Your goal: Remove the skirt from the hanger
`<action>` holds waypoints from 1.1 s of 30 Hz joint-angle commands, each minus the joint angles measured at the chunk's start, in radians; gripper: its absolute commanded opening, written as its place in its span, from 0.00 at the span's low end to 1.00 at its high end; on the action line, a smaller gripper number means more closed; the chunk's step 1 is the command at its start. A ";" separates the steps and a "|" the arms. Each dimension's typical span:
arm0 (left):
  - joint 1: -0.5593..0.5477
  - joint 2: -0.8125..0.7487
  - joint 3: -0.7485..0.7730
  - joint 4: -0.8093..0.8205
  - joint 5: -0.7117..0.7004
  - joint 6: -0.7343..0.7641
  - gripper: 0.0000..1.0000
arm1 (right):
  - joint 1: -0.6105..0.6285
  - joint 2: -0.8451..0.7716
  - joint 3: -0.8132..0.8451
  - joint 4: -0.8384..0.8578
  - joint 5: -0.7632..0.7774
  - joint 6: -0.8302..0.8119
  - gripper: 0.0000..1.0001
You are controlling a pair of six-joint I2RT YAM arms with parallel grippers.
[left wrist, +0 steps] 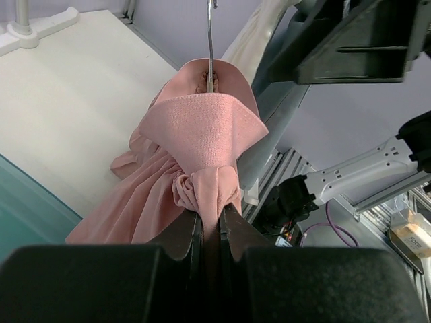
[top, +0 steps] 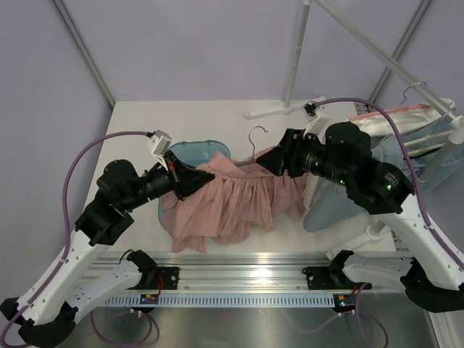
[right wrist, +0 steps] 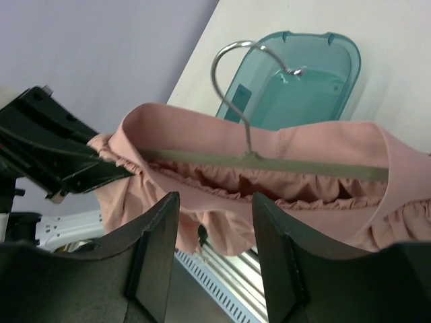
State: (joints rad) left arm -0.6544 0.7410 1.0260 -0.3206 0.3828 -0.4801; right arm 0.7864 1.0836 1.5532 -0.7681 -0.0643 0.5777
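The pink skirt (top: 232,199) hangs on a hanger with a metal hook (top: 255,138) above the table's middle. My left gripper (top: 206,174) is shut on a bunched fold of the skirt at its left end; the left wrist view shows the fabric (left wrist: 202,134) pinched between the jaws (left wrist: 210,215) and the hook wire (left wrist: 210,47) beyond. My right gripper (top: 264,161) is open near the skirt's middle. In the right wrist view its jaws (right wrist: 214,202) stand wide apart just below the waistband (right wrist: 323,141) and the hanger bar (right wrist: 269,163), holding nothing.
A teal bin (top: 192,156) lies on the table behind the skirt, also in the right wrist view (right wrist: 303,87). A white stand pole (top: 293,65) rises at the back. A rack with other garments (top: 413,123) and a pale blue garment (top: 333,203) are at the right.
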 commanded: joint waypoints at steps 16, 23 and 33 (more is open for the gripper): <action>0.001 -0.111 -0.001 0.097 0.073 -0.034 0.00 | 0.163 0.068 -0.073 0.211 0.284 0.001 0.48; 0.001 -0.112 -0.001 0.097 0.070 -0.045 0.00 | 0.256 0.134 -0.032 0.162 0.391 -0.009 0.31; 0.001 -0.150 -0.044 0.115 0.031 -0.040 0.90 | 0.343 0.184 0.007 0.052 0.590 0.027 0.00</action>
State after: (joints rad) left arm -0.6529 0.6285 1.0035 -0.3187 0.4229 -0.5152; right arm 1.1072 1.2652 1.5116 -0.6975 0.4309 0.5755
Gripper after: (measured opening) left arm 0.779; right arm 0.047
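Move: The hanger, at the foot of its hook, lies about 5 cm to the right hand's left, 3 cm farther out and 6 cm below. The skirt's waist end, already pinched by the left fingers, is roughly 14 cm left of the right hand, 3 back and 3 lower; the box is some 20 cm left, 8 ahead and 37 below. From the left hand, the hanger's hook foot is about 9 cm right, 6 ahead and 3 below. The half-open right hand goes left over the skirt's waist towards the hook's foot, then mostly down, about 6 cm each way, its fingertips dipping as it turns some 15 degrees, and shuts on the hanger there. The left hand keeps its pinch while easing about 3 cm back and slightly left and up, then opens wide at the end and lets go of the waist end. ##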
